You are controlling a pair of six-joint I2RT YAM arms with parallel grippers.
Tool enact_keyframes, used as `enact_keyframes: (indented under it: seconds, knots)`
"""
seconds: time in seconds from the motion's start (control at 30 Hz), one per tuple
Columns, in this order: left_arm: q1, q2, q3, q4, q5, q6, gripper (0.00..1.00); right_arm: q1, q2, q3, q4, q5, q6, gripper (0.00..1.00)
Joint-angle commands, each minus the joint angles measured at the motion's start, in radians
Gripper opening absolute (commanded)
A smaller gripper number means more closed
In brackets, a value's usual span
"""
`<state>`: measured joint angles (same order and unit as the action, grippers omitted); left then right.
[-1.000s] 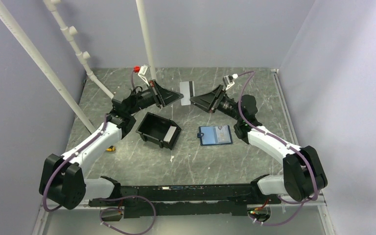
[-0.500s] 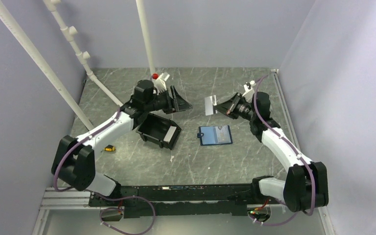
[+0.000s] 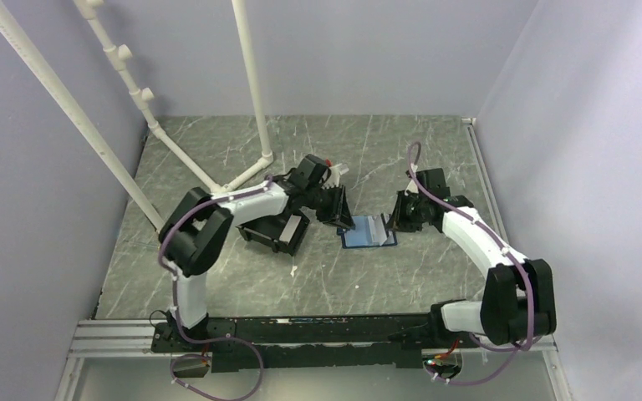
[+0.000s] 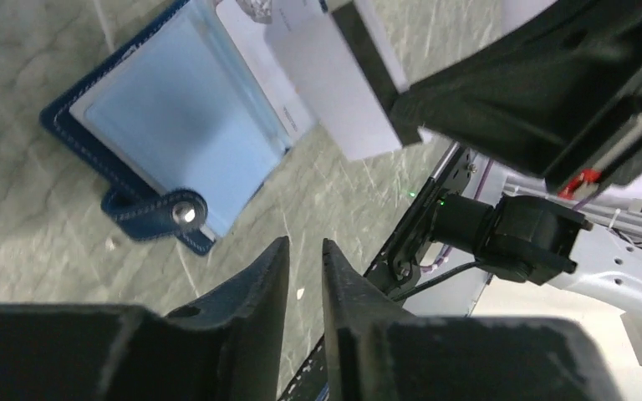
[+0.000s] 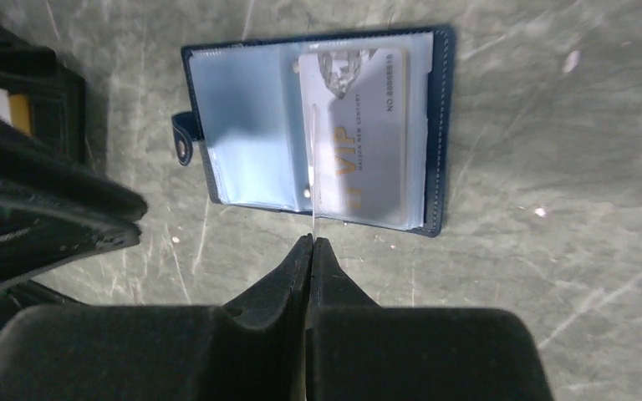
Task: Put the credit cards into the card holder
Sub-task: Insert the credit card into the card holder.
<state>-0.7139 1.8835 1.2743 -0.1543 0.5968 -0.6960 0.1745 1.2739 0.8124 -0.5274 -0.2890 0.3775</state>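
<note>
The card holder [image 5: 242,125] lies open on the table, navy outside and light blue inside, its snap tab [image 4: 185,215] at the left. A pale card with gold "VIP" lettering [image 5: 359,134] sits in its right sleeve. My right gripper [image 5: 311,242] is shut on a white credit card [image 4: 334,92] with a dark stripe. That card stands on edge over the holder's middle fold. My left gripper [image 4: 305,246] hovers at the holder's left side, its jaws a narrow gap apart with nothing between them. From above, both grippers flank the holder [image 3: 368,234].
A black plastic bin [image 3: 272,225] stands just left of the holder, under the left arm, with an orange-tan bit [image 5: 18,113] showing inside it. White pipes [image 3: 134,92] slant across the back left. Purple walls close in the table.
Both arms came down from the back of the table to the card holder. The left gripper let go of the white card; the right gripper shut on it and carried it over the holder.
</note>
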Motion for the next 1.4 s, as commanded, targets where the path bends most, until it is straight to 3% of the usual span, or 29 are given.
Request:
enact_keyframes:
  seconds: [0.0,0.07,0.13,0.4,0.73,1.37]
  knots:
    - [-0.019,0.125,0.130,-0.040,0.070,0.041,0.24,0.002,0.022,-0.069,0.121,-0.085,-0.029,0.00]
    - [-0.038,0.181,0.193,-0.126,0.058,0.089,0.21,-0.001,0.021,-0.096,0.167,-0.112,-0.039,0.00]
    - [-0.042,0.231,0.249,-0.206,0.041,0.137,0.11,-0.003,0.025,-0.111,0.198,-0.148,-0.050,0.00]
    - [-0.032,0.358,0.393,-0.480,-0.123,0.303,0.07,-0.034,0.018,-0.177,0.288,-0.177,-0.033,0.00]
    - [-0.007,0.347,0.367,-0.493,-0.168,0.339,0.05,-0.093,0.007,-0.228,0.371,-0.296,-0.036,0.00]
    - [0.013,0.367,0.374,-0.502,-0.197,0.350,0.02,-0.144,0.054,-0.241,0.407,-0.376,-0.063,0.00]
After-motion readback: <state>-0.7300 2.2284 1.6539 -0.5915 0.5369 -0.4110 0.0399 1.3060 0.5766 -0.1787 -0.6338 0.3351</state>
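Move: The card holder lies open beneath both hands. From the left hand its middle is about 7 cm right, 2 cm ahead and 9 cm down, with its left page edge almost directly below; the black box is some 19 cm left and 3 cm ahead. From the right hand, which holds the loose card, the empty left page is about 9 cm left, 2 cm ahead and 8 cm down, the VIP card 2 cm left and 2 cm ahead. The left hand drops about 8 cm, swinging briefly right and back again, and closes its part-open fingers while tipping steeper and turning slightly clockwise, so the tips come down onto the left edge of the empty page beside the strap, pinch it there and stay. The right hand keeps its grip on the card, lowers it some 3 cm with a slight shift left, then swings its fingers about 15 degrees towards the left, bringing the card's free edge close over the fold between the pages, aimed at the empty sleeve. ##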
